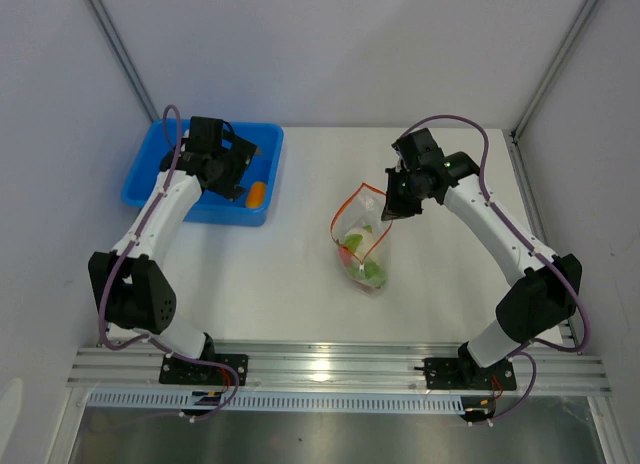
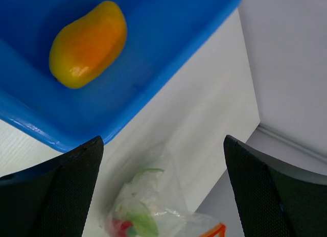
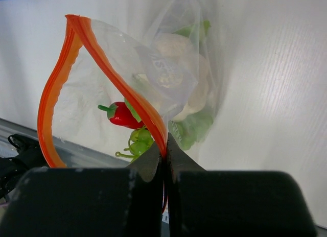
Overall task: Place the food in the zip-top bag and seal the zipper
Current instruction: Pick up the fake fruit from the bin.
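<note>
The clear zip-top bag (image 1: 362,246) lies mid-table with its mouth held up and gaping. Inside it I see a red chili (image 3: 122,114), green grapes (image 3: 139,140) and white cauliflower (image 3: 176,58). My right gripper (image 3: 164,145) is shut on the orange zipper strip (image 3: 104,61) at one edge of the mouth, also in the top view (image 1: 391,210). A yellow-orange food piece (image 2: 88,44) rests in the blue bin (image 2: 168,38). My left gripper (image 2: 163,191) hangs open above the bin's near corner (image 1: 238,184), nothing between its fingers (image 2: 61,196).
The blue bin (image 1: 150,179) sits at the back left of the white table, close to the left wall. White walls with metal posts close the back and sides. An aluminium rail (image 1: 330,362) runs along the near edge.
</note>
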`<state>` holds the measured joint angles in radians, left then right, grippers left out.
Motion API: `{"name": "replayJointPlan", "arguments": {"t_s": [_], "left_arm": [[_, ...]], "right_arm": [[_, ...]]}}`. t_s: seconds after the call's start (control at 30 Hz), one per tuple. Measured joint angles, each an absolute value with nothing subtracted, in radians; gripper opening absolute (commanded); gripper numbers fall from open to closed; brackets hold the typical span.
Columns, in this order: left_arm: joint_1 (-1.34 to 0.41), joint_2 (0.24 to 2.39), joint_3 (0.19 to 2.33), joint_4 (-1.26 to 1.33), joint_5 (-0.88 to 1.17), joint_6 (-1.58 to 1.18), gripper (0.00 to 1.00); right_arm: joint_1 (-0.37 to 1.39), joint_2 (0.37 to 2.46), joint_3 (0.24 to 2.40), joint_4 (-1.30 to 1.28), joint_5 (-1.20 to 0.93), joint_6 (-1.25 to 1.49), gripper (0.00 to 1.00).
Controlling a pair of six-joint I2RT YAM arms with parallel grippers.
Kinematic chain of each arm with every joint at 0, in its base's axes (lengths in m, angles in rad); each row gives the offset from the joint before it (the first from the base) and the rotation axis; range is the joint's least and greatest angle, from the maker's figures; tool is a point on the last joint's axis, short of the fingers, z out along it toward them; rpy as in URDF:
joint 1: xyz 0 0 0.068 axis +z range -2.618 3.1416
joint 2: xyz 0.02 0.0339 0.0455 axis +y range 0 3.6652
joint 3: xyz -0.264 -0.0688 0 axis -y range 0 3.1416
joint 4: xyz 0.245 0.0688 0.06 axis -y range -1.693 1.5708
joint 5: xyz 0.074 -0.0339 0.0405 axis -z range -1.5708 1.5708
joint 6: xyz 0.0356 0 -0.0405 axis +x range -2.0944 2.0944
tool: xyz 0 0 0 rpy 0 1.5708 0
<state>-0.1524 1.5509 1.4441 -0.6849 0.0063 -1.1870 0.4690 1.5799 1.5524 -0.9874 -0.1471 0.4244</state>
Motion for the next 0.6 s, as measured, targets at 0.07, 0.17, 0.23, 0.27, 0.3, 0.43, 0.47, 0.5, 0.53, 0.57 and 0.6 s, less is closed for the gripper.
{"name": "replayJointPlan", "arguments": {"t_s": [0.07, 0.17, 0.23, 0.27, 0.3, 0.43, 0.47, 0.5, 0.53, 0.57, 0.6], "left_arm": [[-0.145, 1.578, 1.453, -0.707, -0.01, -1.247, 1.0], [-0.134, 1.646, 1.497, -0.723, -0.024, -1.309, 0.99], [-0.125, 1.702, 1.542, -0.723, -0.028, -1.33, 0.99], [-0.12, 1.726, 1.563, -0.725, -0.03, -1.336, 0.99], [-0.114, 1.75, 1.587, -0.731, -0.033, -1.339, 1.0], [-0.09, 1.841, 1.683, -0.757, -0.05, -1.345, 1.0], [-0.083, 1.867, 1.71, -0.764, -0.05, -1.345, 1.0], [-0.077, 1.891, 1.738, -0.777, -0.05, -1.345, 1.0], [-0.07, 1.922, 1.768, -0.79, -0.05, -1.343, 0.99], [-0.065, 1.951, 1.8, -0.806, -0.048, -1.341, 0.99], [-0.059, 1.983, 1.83, -0.815, -0.047, -1.335, 0.99]], "right_arm": [[0.455, 1.581, 1.553, -0.997, -0.147, 0.414, 0.0], [0.427, 1.583, 1.552, -1.003, -0.147, 0.402, 0.0], [0.406, 1.584, 1.552, -1.007, -0.148, 0.394, 0.0], [0.396, 1.584, 1.552, -1.008, -0.148, 0.39, 0.0], [0.385, 1.584, 1.552, -1.01, -0.148, 0.389, 0.0], [0.346, 1.584, 1.551, -1.015, -0.148, 0.385, 0.0], [0.339, 1.584, 1.549, -1.014, -0.148, 0.383, 0.0], [0.332, 1.584, 1.547, -1.015, -0.148, 0.383, 0.0], [0.326, 1.584, 1.544, -1.015, -0.148, 0.383, 0.0], [0.319, 1.586, 1.542, -1.015, -0.148, 0.382, 0.0], [0.314, 1.588, 1.541, -1.016, -0.148, 0.383, 0.0]]}}
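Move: The orange-yellow fake fruit, last in the blue bin, lies about 7 cm ahead of the empty left hand, 3 cm to its left and some 18 cm below. The bin's right wall runs about 7 cm to the right of the fruit. From the left hand, the filled bag is some 28 cm right and 12 cm back. From the right hand the fruit is about 18 cm ahead and 32 cm left; the bag hangs beneath, some 3 cm left. Towards the fake fruit in the bin the left hand reaches forward about 9 cm, sinking some 6 cm and drifting 4 cm left, its wide-open fingers tipping steeper and turning about 15 degrees counter-clockwise; it doesn't touch the fruit yet. The bag's rim stays pinched in the shut right fingers, which go about 5 cm right and slightly forward, drawing the bag away from the bin. ##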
